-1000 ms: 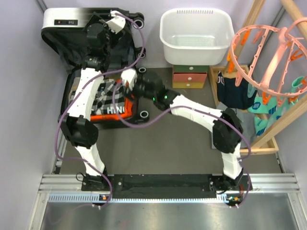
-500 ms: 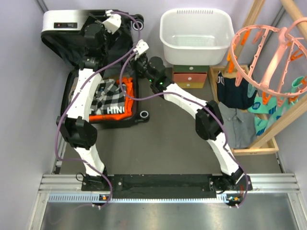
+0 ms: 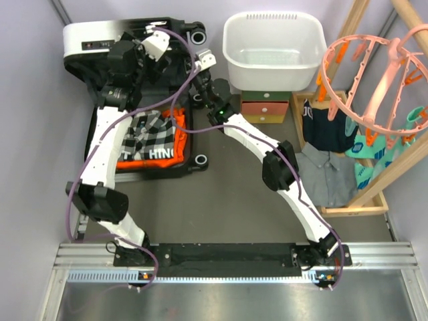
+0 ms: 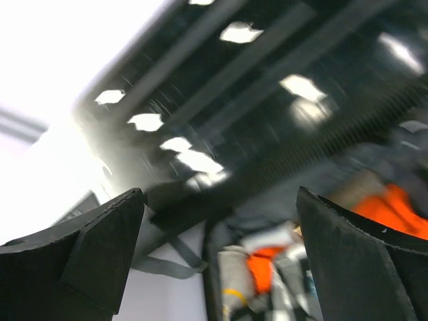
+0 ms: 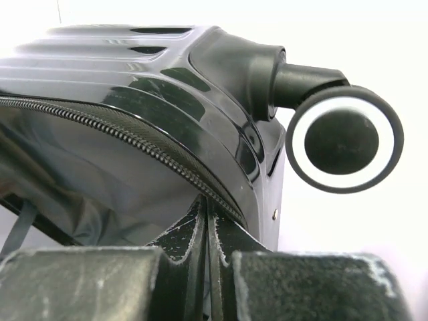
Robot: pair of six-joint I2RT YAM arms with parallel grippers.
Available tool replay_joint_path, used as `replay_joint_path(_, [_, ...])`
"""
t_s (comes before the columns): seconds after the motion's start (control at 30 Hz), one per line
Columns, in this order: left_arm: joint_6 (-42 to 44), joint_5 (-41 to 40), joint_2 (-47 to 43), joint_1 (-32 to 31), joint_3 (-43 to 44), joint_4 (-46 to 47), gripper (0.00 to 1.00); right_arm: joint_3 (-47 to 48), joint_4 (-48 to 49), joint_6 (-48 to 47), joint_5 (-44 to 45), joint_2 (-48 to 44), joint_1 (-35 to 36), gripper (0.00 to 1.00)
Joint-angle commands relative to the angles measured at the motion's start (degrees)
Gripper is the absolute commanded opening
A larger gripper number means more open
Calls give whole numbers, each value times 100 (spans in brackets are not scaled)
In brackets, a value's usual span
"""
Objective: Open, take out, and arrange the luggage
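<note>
The luggage (image 3: 93, 41) lies open at the back left, its ribbed lid tilted up against the wall. A black-and-white checked garment (image 3: 144, 130) and an orange one (image 3: 157, 157) fill the lower half. My right gripper (image 3: 199, 57) is shut with the lid's thin edge between the fingers. In the right wrist view its gripper tips (image 5: 208, 208) pinch the lid's zipper edge (image 5: 134, 144), just below a wheel (image 5: 344, 138). My left gripper (image 3: 160, 53) hovers wide open in front of the lid. The blurred left wrist view shows this gripper (image 4: 221, 247) empty, with the lining and clothes beyond it.
A white laundry basket (image 3: 271, 50) stands at the back centre on a small green-and-orange drawer box (image 3: 264, 107). On the right, a wooden rack (image 3: 364, 210) holds an orange peg hanger (image 3: 374, 73) and hanging clothes. A grey shirt (image 3: 324, 174) lies below it.
My right arm left the clothes in the lower half, swung back to the lid's edge by the wheel, and its gripper shut. The lid now stands more upright. The left gripper stayed open.
</note>
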Motion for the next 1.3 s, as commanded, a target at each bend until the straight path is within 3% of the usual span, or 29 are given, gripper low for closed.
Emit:
replay_joint_path(0.0, [-354,1450,-922,12,-565,-1388,99,397,505,62,11,-200,-166,0])
replay_joint_path(0.1, [-424,1978,-1388,12,-847,-1678,99,318,470,-52,19,-271,-175,0])
replay_joint_path(0.13, [-442,2171,-1537,12,-847,-1793,95,213,470,-79,19,-288,-166,0])
replay_joint_path(0.2, [-373,2409,-1626,29,-777,-2117,73,107,487,-131,28,-376,-166,0])
replay_joint_path(0.23, [-329,2575,-1653,38,-777,-2197,48,55,479,-140,28,-394,-166,0])
replay_joint_path(0.27, [-250,2577,-1627,47,-821,-2242,38,37,470,-140,2,-411,-166,0])
replay_joint_path(0.3, [-179,2455,-1592,47,-882,-2190,29,-7,470,-132,-7,-464,-166,0])
replay_joint_path(0.33, [-179,1932,-1426,56,-917,-1963,11,-112,487,-132,-33,-508,-166,0])
replay_joint_path(0.4, [-92,1262,-1118,82,-787,-1725,0,-262,513,-166,-139,-648,-166,0])
replay_joint_path(0.47, [-82,498,-574,152,-437,-1382,0,-403,505,-210,-139,-719,-166,0])
replay_joint_path(0.57, [-82,-31,7,266,-23,-751,0,-473,417,-289,-235,-789,-166,0])
replay_joint_path(0.8, [-266,-586,780,302,725,780,0,-1052,391,-404,-464,-1219,-157,0])
replay_joint_path(0.93, [-153,-825,1194,310,1304,1457,0,-2069,268,-684,-806,-1781,-61,1])
replay_joint_path(0.97, [-135,-816,1299,328,1445,1510,0,-2264,215,-885,-833,-2018,-26,13])
replay_joint_path(1.03, [-144,-842,1668,363,1935,1625,0,-2929,-21,-1097,-990,-2335,45,25])
replay_joint_path(1.07, [-144,-860,1809,407,2113,1651,0,-3195,-92,-1290,-1105,-2693,123,37])
replay_joint_path(1.23, [-30,-947,2715,539,3089,1905,0,-4779,-1144,-1853,-2454,-3758,422,66])
replay_joint_path(1.27, [-3,-948,2767,583,3081,1967,0,-4867,-1931,-1933,-2607,-3865,484,88])
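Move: The raised lid's front rim is right at the left hand, roughly 4 cm ahead and 3 cm above its open fingers; the lid's corner wheel lies about 6 cm ahead and 21 cm to the right of that hand, 5 cm higher. The clothes in the base are some 17 cm back and 35 cm below the left hand. The right hand's shut fingertips are at the inner right rim, which lies about 2 cm ahead, 1 cm left and 2 cm above. The left hand draws back about 11 cm from the lid while its fingers shut, then dips about 7 cm and drives forward and up, its fingers tilting upward, past where it began to bring the closed tips in under the front rim against the lid's inside and push the lid away from the base. Meanwhile the right hand stays almost still with shut fingers propping the inner right rim, and only near the end opens and backs off, about 9 cm back and 6 cm down, coming free of the lid. ##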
